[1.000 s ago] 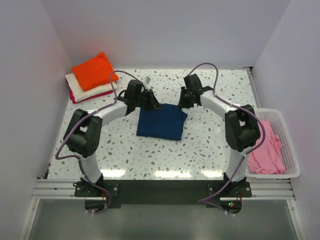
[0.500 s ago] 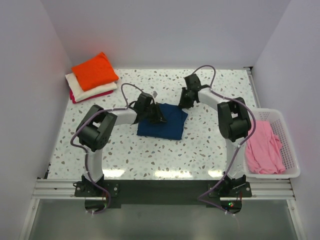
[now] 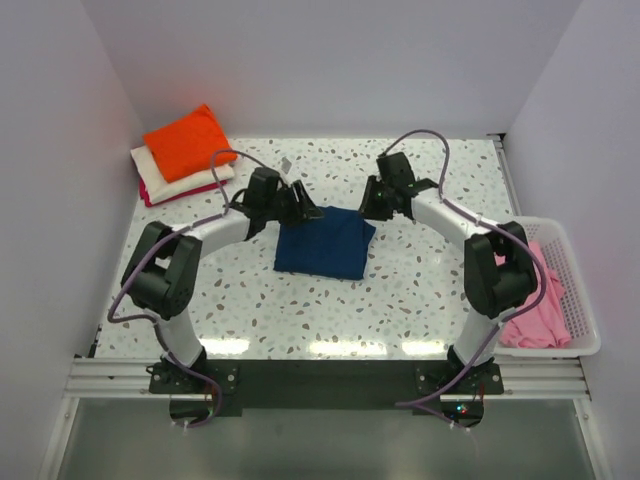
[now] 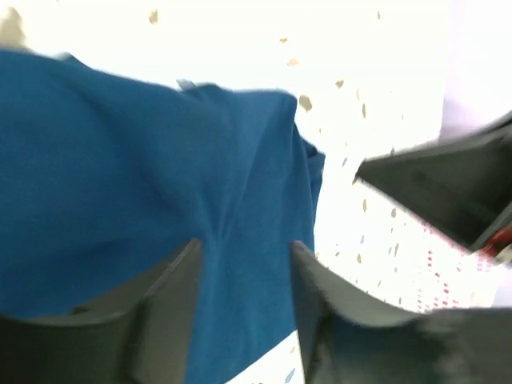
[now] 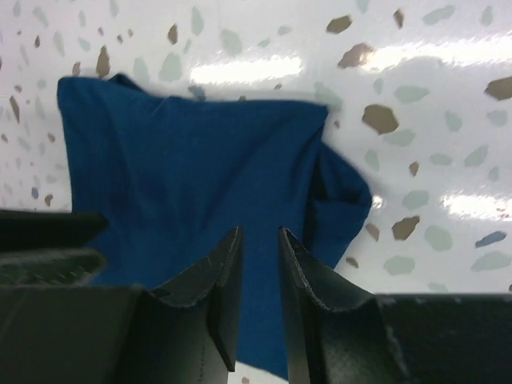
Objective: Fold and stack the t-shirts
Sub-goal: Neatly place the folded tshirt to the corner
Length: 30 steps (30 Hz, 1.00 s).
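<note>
A navy blue t-shirt (image 3: 325, 245) lies folded into a rough rectangle on the speckled table (image 3: 400, 290). My left gripper (image 3: 302, 208) hovers at its far left corner. In the left wrist view that gripper (image 4: 246, 248) is open, with blue cloth (image 4: 144, 160) lying flat below the gap. My right gripper (image 3: 371, 206) is at the far right corner. In its wrist view the right gripper (image 5: 260, 234) has its jaws a narrow way apart over the navy shirt (image 5: 192, 176), pinching nothing. Orange (image 3: 188, 140), cream (image 3: 172, 172) and magenta (image 3: 165, 193) t-shirts are stacked at back left.
A white slotted basket (image 3: 585, 300) stands at the table's right edge with a crumpled pink t-shirt (image 3: 535, 300) inside. White walls close in the left, back and right sides. The right arm's dark body (image 4: 448, 184) shows in the left wrist view.
My left gripper reached over the navy shirt, then drew back to its far left corner and opened its jaws. The right gripper stayed at the far right corner and widened slightly.
</note>
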### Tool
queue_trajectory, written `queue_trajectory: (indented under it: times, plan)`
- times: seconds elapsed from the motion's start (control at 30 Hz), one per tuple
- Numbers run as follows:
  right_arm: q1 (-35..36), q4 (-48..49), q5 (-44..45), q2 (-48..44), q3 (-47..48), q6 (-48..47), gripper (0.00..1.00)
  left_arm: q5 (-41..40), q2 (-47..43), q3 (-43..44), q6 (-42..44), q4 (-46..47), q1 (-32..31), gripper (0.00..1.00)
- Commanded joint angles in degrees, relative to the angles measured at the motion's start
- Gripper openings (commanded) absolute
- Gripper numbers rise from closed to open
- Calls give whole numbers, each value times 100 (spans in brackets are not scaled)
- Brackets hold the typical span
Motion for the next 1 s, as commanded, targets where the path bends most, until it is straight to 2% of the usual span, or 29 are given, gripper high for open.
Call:
queue_trajectory:
  times: [0.0, 0.13, 0.33, 0.53, 0.73, 0.9, 0.97]
  plan:
    - [295, 156, -54, -238, -335, 78, 28, 35, -617, -222, 338, -237, 491, 55]
    - [366, 33, -115, 104, -398, 26, 27, 18, -881, -267, 935, -914, 870, 63]
    - [349, -283, 254, 351, -591, -80, 22, 246, -760, -223, 1674, -1617, 1081, 67]
    - [323, -327, 386, 465, -582, -159, 17, 387, -285, -328, 1763, -1636, 1099, 69]
    - [164, -310, 359, 676, -468, -185, 6, 317, 163, -302, 1798, -1574, 1108, 70]
    - [120, -274, 359, 746, -354, -212, 6, 247, 454, -214, 1894, -1679, 1108, 72]
    - [103, -266, 333, 781, -284, -221, 5, -102, 481, -144, 1921, -1863, 1108, 72]
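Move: The folded blue t-shirt lies under both hands. Its left edge is about 9 cm left of the left gripper, 3 cm back and 7 cm down; the shirt's middle is some 4 cm back and 1 cm right. From the right gripper, the right edge is 4 cm back, level sideways and 8 cm down, and the loose flap 1 cm back and 2 cm right. The t-shirt pile stands 30 cm left of the left gripper and 16 cm farther out. Swing the left gripper about 9 cm left over the shirt in a low arc, opening its fingers wider, then lower it some 8 cm from the top of the arc to straddle the left edge. Meanwhile draw the right gripper back and down about 7 cm onto the right edge, close its fingers there, then ease it slightly forward. ##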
